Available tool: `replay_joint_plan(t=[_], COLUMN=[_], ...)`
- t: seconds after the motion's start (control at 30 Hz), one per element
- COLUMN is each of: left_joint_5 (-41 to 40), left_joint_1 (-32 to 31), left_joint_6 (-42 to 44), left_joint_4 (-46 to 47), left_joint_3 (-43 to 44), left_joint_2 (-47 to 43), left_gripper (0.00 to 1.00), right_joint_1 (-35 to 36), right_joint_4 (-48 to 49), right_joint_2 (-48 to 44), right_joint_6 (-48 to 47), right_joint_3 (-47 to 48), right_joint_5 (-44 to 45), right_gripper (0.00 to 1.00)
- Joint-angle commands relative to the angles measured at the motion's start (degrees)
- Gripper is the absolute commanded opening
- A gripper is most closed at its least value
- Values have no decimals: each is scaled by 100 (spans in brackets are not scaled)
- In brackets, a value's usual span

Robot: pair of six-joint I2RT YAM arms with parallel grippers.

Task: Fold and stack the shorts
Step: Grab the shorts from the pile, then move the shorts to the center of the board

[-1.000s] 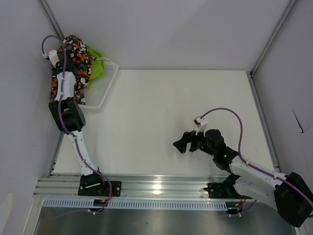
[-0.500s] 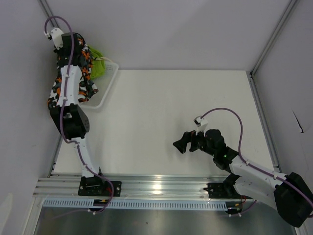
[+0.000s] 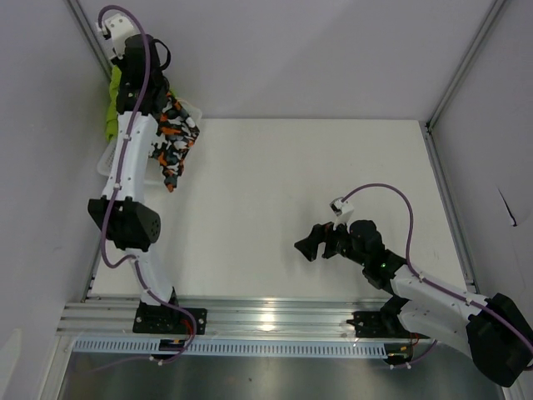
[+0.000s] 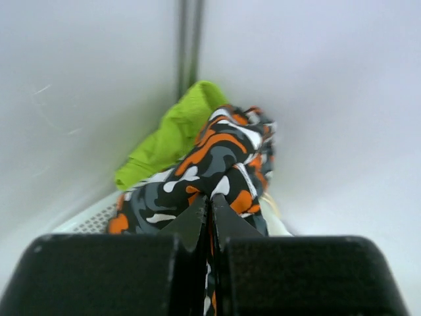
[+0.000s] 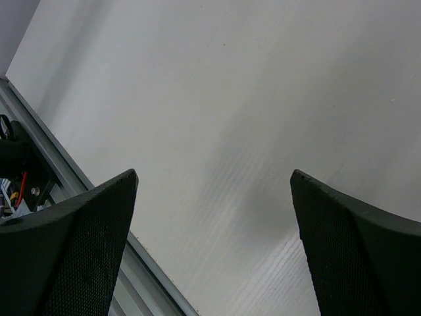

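Note:
The orange, black, grey and white camo shorts (image 3: 171, 143) hang bunched from my left gripper (image 3: 161, 87), raised at the far left corner; in the left wrist view its jaws (image 4: 210, 201) are pressed together on the camo shorts (image 4: 220, 155). The lime green shorts (image 3: 111, 107) lie behind the left arm, draped in the white mesh basket (image 3: 104, 162); they show as a green fold (image 4: 168, 135) beyond the camo fabric. My right gripper (image 3: 308, 247) hovers open over the bare table, nothing between its fingers (image 5: 85, 230).
The white basket (image 4: 89, 222) sits in the far left corner against the wall. Aluminium frame posts (image 3: 454, 75) stand at the back corners. A metal rail (image 3: 266, 317) runs along the near edge by the arm bases.
My left arm has risen and shifted slightly right, pulling the camo shorts up out of the basket toward the table. The green shorts now show left of the arm. The right arm is still.

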Motion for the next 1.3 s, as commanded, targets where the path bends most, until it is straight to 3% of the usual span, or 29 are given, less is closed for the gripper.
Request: replay_joint_plan(t=[0.0, 0.1, 0.23, 0.5, 0.6, 0.8, 0.97, 1.0, 1.07, 1.1, 1.13, 1.17, 1.27], left_joint_5=[358, 796, 1832, 2476, 2828, 3030, 3057, 3083, 3084, 3110, 3084, 3040, 2733], left_joint_1=[-290, -615, -966, -2223, -2566, -3041, -3217, -3217, -3208, -3208, -3208, -3217, -3208], left_joint_6=[-79, -343, -950, -1792, -2207, -2681, -2516, -2463, -2331, -2278, -2217, -2103, -1962], left_joint_4=[-21, -110, 204, 259, 224, 863, 1032, 963, 175, -220, -564, -1081, -1402], left_joint_3=[462, 383, -553, -1899, -2271, -3991, -4170, -3787, -3329, -2508, -2274, -2089, -2016], left_joint_2=[-1119, -1699, -2639, -3958, -4099, -4311, -3339, -3135, -2669, -2249, -2080, -1982, -2165], left_gripper=[0, 0, 0, 0, 0, 0, 0, 0, 51, 68, 82, 84, 95], right_joint_1=[-11, -3, -20, -64, -73, -99, -108, -108, -108, -99, -108, -108, -108], right_joint_4=[159, 63, -157, -833, -1097, -1379, -1405, -1397, -1379, -1370, -1361, -1300, -1020], right_joint_2=[-75, -216, -584, -1998, -2518, -3055, -3029, -3020, -2968, -2950, -2941, -2932, -2871], right_joint_6=[9, -17, -43, 18, 27, 45, 62, 62, 71, 71, 54, 19, -52], right_joint_3=[8, -9, -53, -290, -343, -449, -431, -431, -431, -431, -440, -440, -528], right_joint_5=[83, 232, 619, 1919, 2341, 2685, 2764, 2764, 2764, 2729, 2651, 2563, 2106], right_gripper=[99, 100, 99, 99, 99, 99, 99, 100, 99, 99, 99, 100, 99])
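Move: My left hand already holds the camo shorts, lifted high by the far-left corner. The clear middle of the table, where they are to go, lies about 38 cm to its right, some 15 cm back and 40 cm down. The white basket is nearly below this hand, about 4 cm ahead, with the green shorts in it some 8 cm ahead and 5 cm left. From my right hand, that clear spot is roughly 17 cm ahead and 10 cm left. I fling the shorts out over the table: my left hand sweeps right, back and up away from the basket, then plunges some 27 cm and comes forward again, ending about 35 cm farther right, turned 55 degrees clockwise. The fingers open at the bottom of the swing and let go. My open right hand clears off 9 cm right and slightly up, turning clockwise. ##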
